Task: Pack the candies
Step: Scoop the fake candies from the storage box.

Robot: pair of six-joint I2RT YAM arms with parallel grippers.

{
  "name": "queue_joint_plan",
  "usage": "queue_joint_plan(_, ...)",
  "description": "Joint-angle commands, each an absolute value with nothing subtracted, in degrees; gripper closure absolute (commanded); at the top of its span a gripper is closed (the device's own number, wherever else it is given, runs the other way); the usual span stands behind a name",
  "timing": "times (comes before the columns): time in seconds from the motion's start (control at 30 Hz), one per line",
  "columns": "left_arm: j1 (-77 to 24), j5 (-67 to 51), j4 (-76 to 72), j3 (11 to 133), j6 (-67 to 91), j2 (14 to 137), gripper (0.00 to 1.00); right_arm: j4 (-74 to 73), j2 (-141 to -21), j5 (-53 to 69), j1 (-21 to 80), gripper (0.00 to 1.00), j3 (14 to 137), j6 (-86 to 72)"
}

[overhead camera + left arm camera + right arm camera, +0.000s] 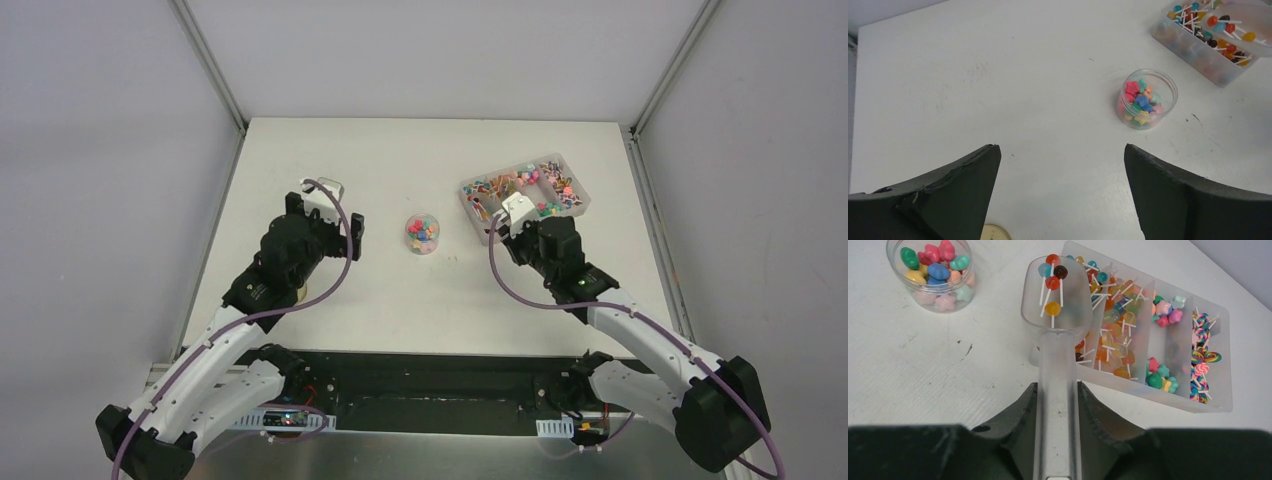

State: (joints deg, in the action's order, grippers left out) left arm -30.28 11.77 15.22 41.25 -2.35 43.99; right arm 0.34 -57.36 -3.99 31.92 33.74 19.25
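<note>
The candies lie in three places. Some are in a small clear jar [423, 233], also in the left wrist view [1146, 99] and the right wrist view [930, 272]. Many fill a clear divided tray [583, 200] [1158, 392]. Several tiny lollipops [1052, 277] sit in the bowl of a clear plastic scoop [1055, 340]. My right gripper [1057, 385] is shut on the scoop's handle and holds the bowl level at the tray's left end, to the right of the jar. My left gripper [1062, 150] is open and empty, over the table left of the jar.
A round wooden disc lid [994, 233] lies on the table just under my left gripper. The tray stands at the back right of the white table [400, 290]. Grey walls close the table in at the left, right and back.
</note>
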Motion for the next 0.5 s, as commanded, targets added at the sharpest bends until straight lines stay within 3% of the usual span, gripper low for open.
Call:
queue_joint_plan(0.0,-30.14,16.53,12.19,40.24,-2.86,40.54,0.02,3.27,-55.67,-0.49,33.06,1.00,36.96,22.54)
queue_joint_plan(0.47,-30.10,20.77,11.10,39.31,-3.05,36.04,0.03,-1.08,-60.01,3.67,38.89,1.00,43.13,29.34)
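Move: The round jar of star candies, where the loaded scoop is bound, stands about 15 cm to the left of the right hand, some 3 cm farther out and 9 cm below it. The divided box's middle lies roughly 11 cm ahead of that hand and 5 cm to its right, about 10 cm down; its lollipop compartment is 11 cm ahead and 3 cm left. From the left hand the jar is some 5 cm ahead, 14 cm right and 16 cm below. The scoop, still pinched by its handle and carrying lollipops, is borne off the box's left end towards the jar: the right hand goes about 5 cm left while climbing some 3 cm, speeding up, and swings its wrist about 15 degrees counter-clockwise. The left hand, empty and wide open, clears away from the jar, nearly 3 cm left and a little over 2 cm up. ##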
